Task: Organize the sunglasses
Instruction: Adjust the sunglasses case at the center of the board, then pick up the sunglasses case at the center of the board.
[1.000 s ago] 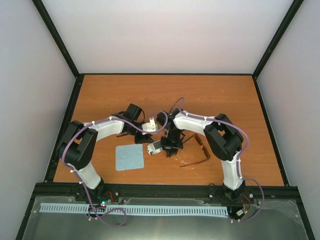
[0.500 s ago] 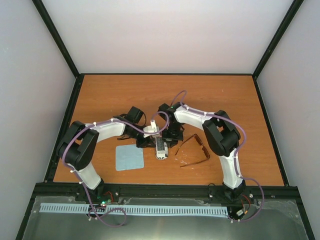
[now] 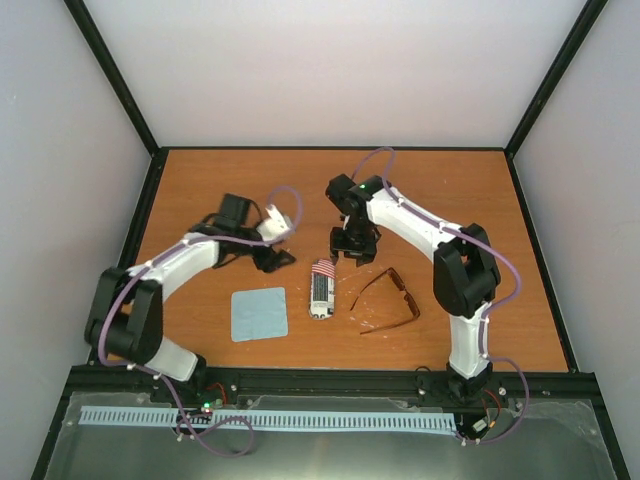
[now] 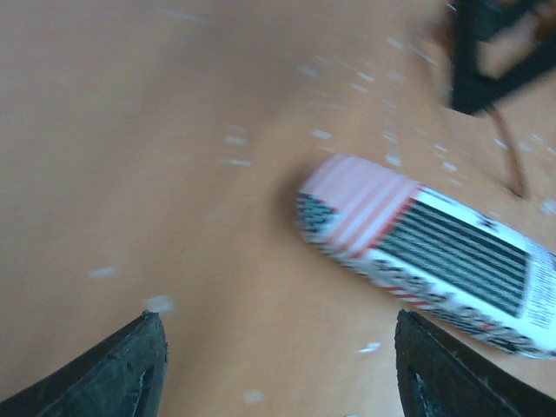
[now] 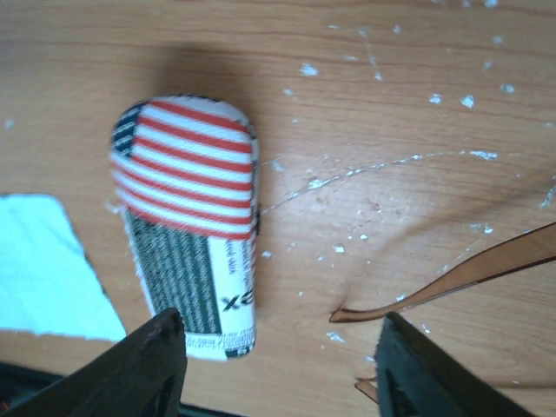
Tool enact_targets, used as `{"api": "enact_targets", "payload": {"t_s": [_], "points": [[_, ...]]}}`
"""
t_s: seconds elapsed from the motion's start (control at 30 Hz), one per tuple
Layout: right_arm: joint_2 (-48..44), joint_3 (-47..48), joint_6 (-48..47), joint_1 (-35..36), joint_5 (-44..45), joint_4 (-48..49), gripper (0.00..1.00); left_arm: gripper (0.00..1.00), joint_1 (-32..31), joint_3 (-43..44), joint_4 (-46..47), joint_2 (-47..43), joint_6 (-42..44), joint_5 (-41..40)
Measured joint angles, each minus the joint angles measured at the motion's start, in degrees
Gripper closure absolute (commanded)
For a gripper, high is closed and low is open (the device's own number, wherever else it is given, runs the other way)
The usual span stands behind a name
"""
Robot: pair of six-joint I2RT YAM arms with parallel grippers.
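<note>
The sunglasses [image 3: 391, 301] lie unfolded on the table right of centre, with a thin reddish-brown frame and long arms. Two slim temple arms show in the right wrist view. My right gripper [image 3: 352, 251] [image 5: 282, 369] hovers open just beyond them and holds nothing. My left gripper [image 3: 279, 258] [image 4: 278, 373] is open too, over bare wood left of the striped case [image 3: 321, 288]. The left wrist view is blurred.
The red-white striped case [image 5: 189, 228] [image 4: 427, 248] lies flat between the sunglasses and a light blue cloth [image 3: 259, 314] [image 5: 45, 269]. White flecks dot the wooden table [image 3: 450, 190]. A black frame edges the table, with walls behind.
Both grippers opened and drew back toward the far side, the left one leftward. The striped case they were at now lies free on the table.
</note>
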Motion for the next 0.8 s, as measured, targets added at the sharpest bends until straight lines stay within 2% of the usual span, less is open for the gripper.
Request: {"api": "enact_targets", "payload": {"t_s": [0.13, 0.23, 0.27, 0.33, 0.53, 0.8], "points": [[0.0, 4.6, 1.6, 1.0, -1.2, -2.7, 0.32, 0.27, 7.6, 0.0, 3.5, -7.3, -3.9, -2.9], [2.6, 8.8, 3.0, 3.1, -1.6, -5.0, 0.28, 0.27, 10.5, -0.5, 5.6, -10.1, -5.5, -4.5], [3.9, 10.4, 3.3, 4.1, -1.6, -5.7, 0.17, 0.27, 11.2, -0.7, 6.3, -10.4, -5.9, -4.9], [6.5, 12.4, 4.1, 5.6, -1.7, -6.8, 0.03, 0.27, 12.2, -0.9, 6.9, -10.3, -6.7, -5.4], [11.3, 12.9, 5.3, 7.1, -0.9, -10.4, 0.03, 0.27, 13.7, -2.8, 9.0, -10.4, -8.1, -6.5], [11.7, 12.9, 5.8, 7.0, -0.5, -12.0, 0.05, 0.27, 13.8, -5.4, 11.1, -11.4, -9.1, -6.6]]}}
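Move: The sunglasses case lies about 6 cm back and 6 cm left of the right hand, roughly 7 cm below it, its flag end pointing outward. From that hand, the sunglasses are about 9 cm back and 8 cm right, and the blue cloth some 12 cm back and 21 cm left, both down on the table. From the left hand the case is roughly 7 cm back, 9 cm right and 8 cm below. The right hand heads for the case's flag end without visibly touching it: it lifts a little while swinging left about 5 cm, then sinks and draws back some 3 cm, easing slightly right, fingers opening from half to wide. The left hand pulls away from the case, left, forward and up, turning some 25 degrees counter-clockwise, fingers staying open. ##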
